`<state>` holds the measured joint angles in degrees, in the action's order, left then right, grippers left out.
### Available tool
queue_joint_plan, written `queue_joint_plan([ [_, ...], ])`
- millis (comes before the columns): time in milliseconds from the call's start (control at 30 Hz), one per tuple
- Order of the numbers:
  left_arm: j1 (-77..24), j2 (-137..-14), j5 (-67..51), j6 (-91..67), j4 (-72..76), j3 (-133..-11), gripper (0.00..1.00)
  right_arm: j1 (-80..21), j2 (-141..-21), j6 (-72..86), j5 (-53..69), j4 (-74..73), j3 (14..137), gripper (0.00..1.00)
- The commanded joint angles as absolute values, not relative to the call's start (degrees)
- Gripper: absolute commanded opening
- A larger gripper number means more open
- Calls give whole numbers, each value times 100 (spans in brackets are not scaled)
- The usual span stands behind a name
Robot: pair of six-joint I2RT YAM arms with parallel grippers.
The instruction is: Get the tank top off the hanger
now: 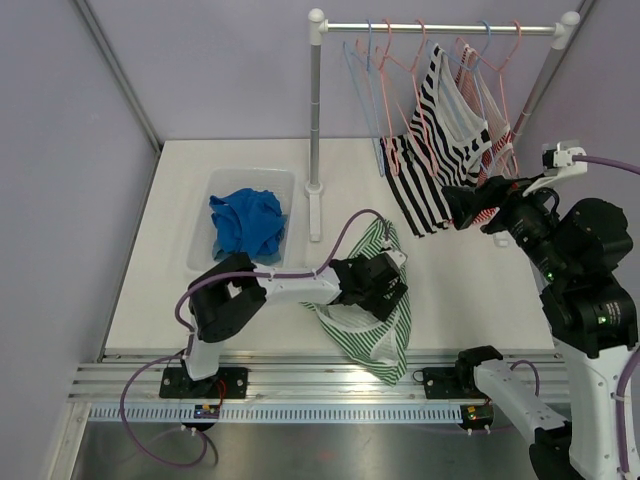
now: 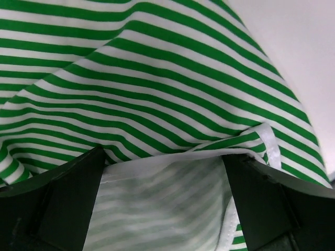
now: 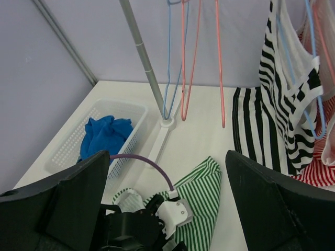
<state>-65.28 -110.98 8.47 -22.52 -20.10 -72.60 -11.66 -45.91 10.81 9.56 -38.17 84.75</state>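
A green-and-white striped tank top (image 1: 388,345) lies crumpled on the table near the front edge, off any hanger. My left gripper (image 1: 383,290) hangs just above it, open, and its fingers straddle the cloth (image 2: 157,78) without pinching it. A black-and-white striped tank top (image 1: 435,150) hangs on a blue hanger on the rail. My right gripper (image 1: 457,206) is raised beside that top's lower hem, open and holding nothing. In the right wrist view the green top (image 3: 207,191) shows below, between the wide fingers (image 3: 78,188).
A red-striped top (image 1: 497,150) hangs behind the black-and-white one. Empty blue and pink hangers (image 1: 368,70) hang left of it. The rack's pole (image 1: 315,110) stands mid-table. A white basket (image 1: 215,195) holding blue cloth (image 1: 247,222) sits at the left.
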Motion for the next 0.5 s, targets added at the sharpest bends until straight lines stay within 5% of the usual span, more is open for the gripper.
queue_joint_plan([
  [0,-6513,-11504,730,-2610,-1837,-7313,99,-1151,-4448,1204,1380,-3454,8358,99],
  [100,-6513,-11523,589,-2724,-1688,-7137,62,-1151,-4307,1230,1503,-3358,8323,99],
  [167,-6539,-11313,694,-2777,-1784,-7067,13,-1151,-4219,1222,1529,-3314,8297,99],
  [200,-6548,-11181,799,-2795,-1862,-7058,1,-1151,-4201,1213,1512,-3313,8297,99],
  [467,-6618,-8756,2617,-2541,-2952,-7627,0,-1151,-4131,1195,1336,-3217,8174,99],
])
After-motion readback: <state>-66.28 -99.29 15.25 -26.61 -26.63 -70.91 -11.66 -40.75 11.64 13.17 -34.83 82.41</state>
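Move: On the green-striped tank top already, the open left fingers straddle its white-trimmed opening, with the garment's middle about 4 cm to their left, 2 cm back and 2 cm below. The foot of the rack post stands some 16 cm left and 19 cm ahead; the basket holding the blue tank top is about 31 cm left and 15 cm ahead. From the raised right hand, the green-striped top lies roughly 14 cm left, 5 cm back and 46 cm below. Closing from wide open to shut, the left fingers pinch the white trim and striped cloth while edging about 1 cm right and forward. The left hand then climbs about 6 cm and swings 3 to 4 cm left, towards the basket's side, drawing the cloth along. The empty right hand stays open, backing off about 3 cm with a slight rise. ##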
